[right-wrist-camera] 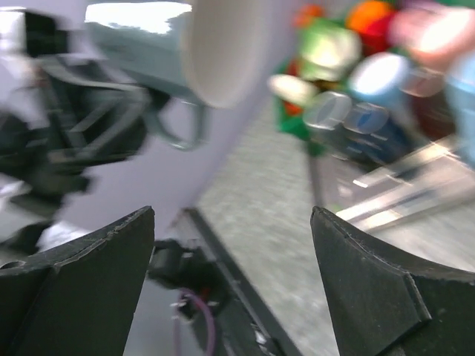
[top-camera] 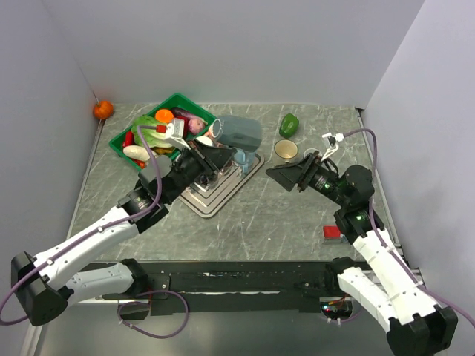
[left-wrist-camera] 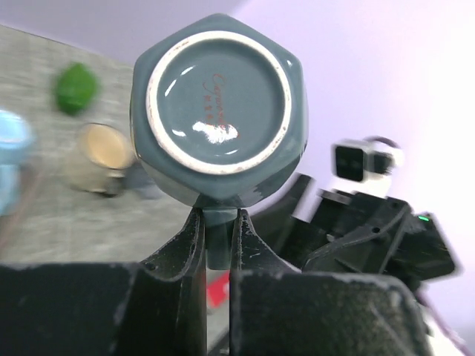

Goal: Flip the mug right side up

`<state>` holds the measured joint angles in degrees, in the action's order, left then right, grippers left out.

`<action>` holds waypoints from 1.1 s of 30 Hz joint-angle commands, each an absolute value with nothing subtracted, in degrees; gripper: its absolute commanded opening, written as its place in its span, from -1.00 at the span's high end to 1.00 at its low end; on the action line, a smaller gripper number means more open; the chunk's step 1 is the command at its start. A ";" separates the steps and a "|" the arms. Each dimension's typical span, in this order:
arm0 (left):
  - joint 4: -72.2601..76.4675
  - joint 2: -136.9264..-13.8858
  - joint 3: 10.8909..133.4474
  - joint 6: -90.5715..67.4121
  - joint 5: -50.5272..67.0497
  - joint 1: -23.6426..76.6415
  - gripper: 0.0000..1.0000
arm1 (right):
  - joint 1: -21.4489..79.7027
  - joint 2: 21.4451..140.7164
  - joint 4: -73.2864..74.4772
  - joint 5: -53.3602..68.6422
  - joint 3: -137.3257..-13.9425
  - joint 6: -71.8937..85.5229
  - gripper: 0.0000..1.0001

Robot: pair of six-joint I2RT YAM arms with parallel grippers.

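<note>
A grey-blue mug (top-camera: 241, 132) hangs in the air on its side above the metal tray (top-camera: 223, 189). My left gripper (top-camera: 216, 154) is shut on its handle (left-wrist-camera: 214, 233), and the mug's base (left-wrist-camera: 219, 104) faces the left wrist camera. The mug's white mouth (right-wrist-camera: 223, 44) points toward the right arm. My right gripper (top-camera: 276, 172) stands wide open to the right of the mug and lower down, apart from it. Nothing lies between its fingers (right-wrist-camera: 231, 215).
A green basket (top-camera: 119, 142) of vegetables sits at the back left, with an orange (top-camera: 103, 110) in the corner. A green pepper (top-camera: 289, 124) and a small beige cup (top-camera: 286, 150) stand at the back right. A light blue cup (top-camera: 240, 157) is on the tray. A red item (top-camera: 331, 233) lies by the right arm.
</note>
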<state>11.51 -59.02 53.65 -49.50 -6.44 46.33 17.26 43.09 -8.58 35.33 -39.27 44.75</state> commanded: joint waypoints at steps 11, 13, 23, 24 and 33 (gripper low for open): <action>45.87 -59.24 49.49 -60.64 8.79 48.34 0.98 | 27.33 49.83 -33.04 39.55 -45.26 55.19 -0.79; 47.63 -59.15 48.78 -60.82 8.61 48.60 0.98 | 27.51 50.10 -34.53 39.02 -45.44 56.16 -0.75; 51.06 -59.50 47.29 -60.73 9.05 49.48 0.98 | 28.04 53.08 -41.56 39.37 -45.61 62.40 -0.32; 51.24 -59.68 47.29 -60.82 9.31 49.48 0.98 | 28.21 53.52 -42.01 39.55 -45.70 63.45 -0.28; 53.62 -59.94 45.44 -61.96 10.90 49.66 0.98 | 28.65 55.99 -40.61 37.18 -46.58 66.01 0.61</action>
<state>43.33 -61.14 45.04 -59.94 7.35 48.95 28.38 55.88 -38.37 39.44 -43.20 65.41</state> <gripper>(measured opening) 0.111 0.324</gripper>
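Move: The left hand already pinches the gray-green mug by its handle, with the body about 4 cm ahead of the pads and 4 cm above. Its mouth faces right, towards the open right gripper, which is some 12 cm right, 3 cm back and 3 cm lower. From the right hand the mug lies roughly 6 cm ahead, 11 cm left and 6 cm up. Far below that hand, the tray's light-blue mug stands 22 cm ahead and 6 cm left, and the cream mug 21 cm ahead and 7 cm right. Drawing back about 6 cm, rising 5 and easing a little right, the left hand turns clockwise some 20 degrees and rolls its left side down, keeping its pinch on the handle. To meet it, the right hand rises 8 cm and reaches 6 cm left and slightly back, turning counter-clockwise and rolling its left side up; its wide-open fingers then close to about a third around the handle's rim end, below the mug's mouth. ##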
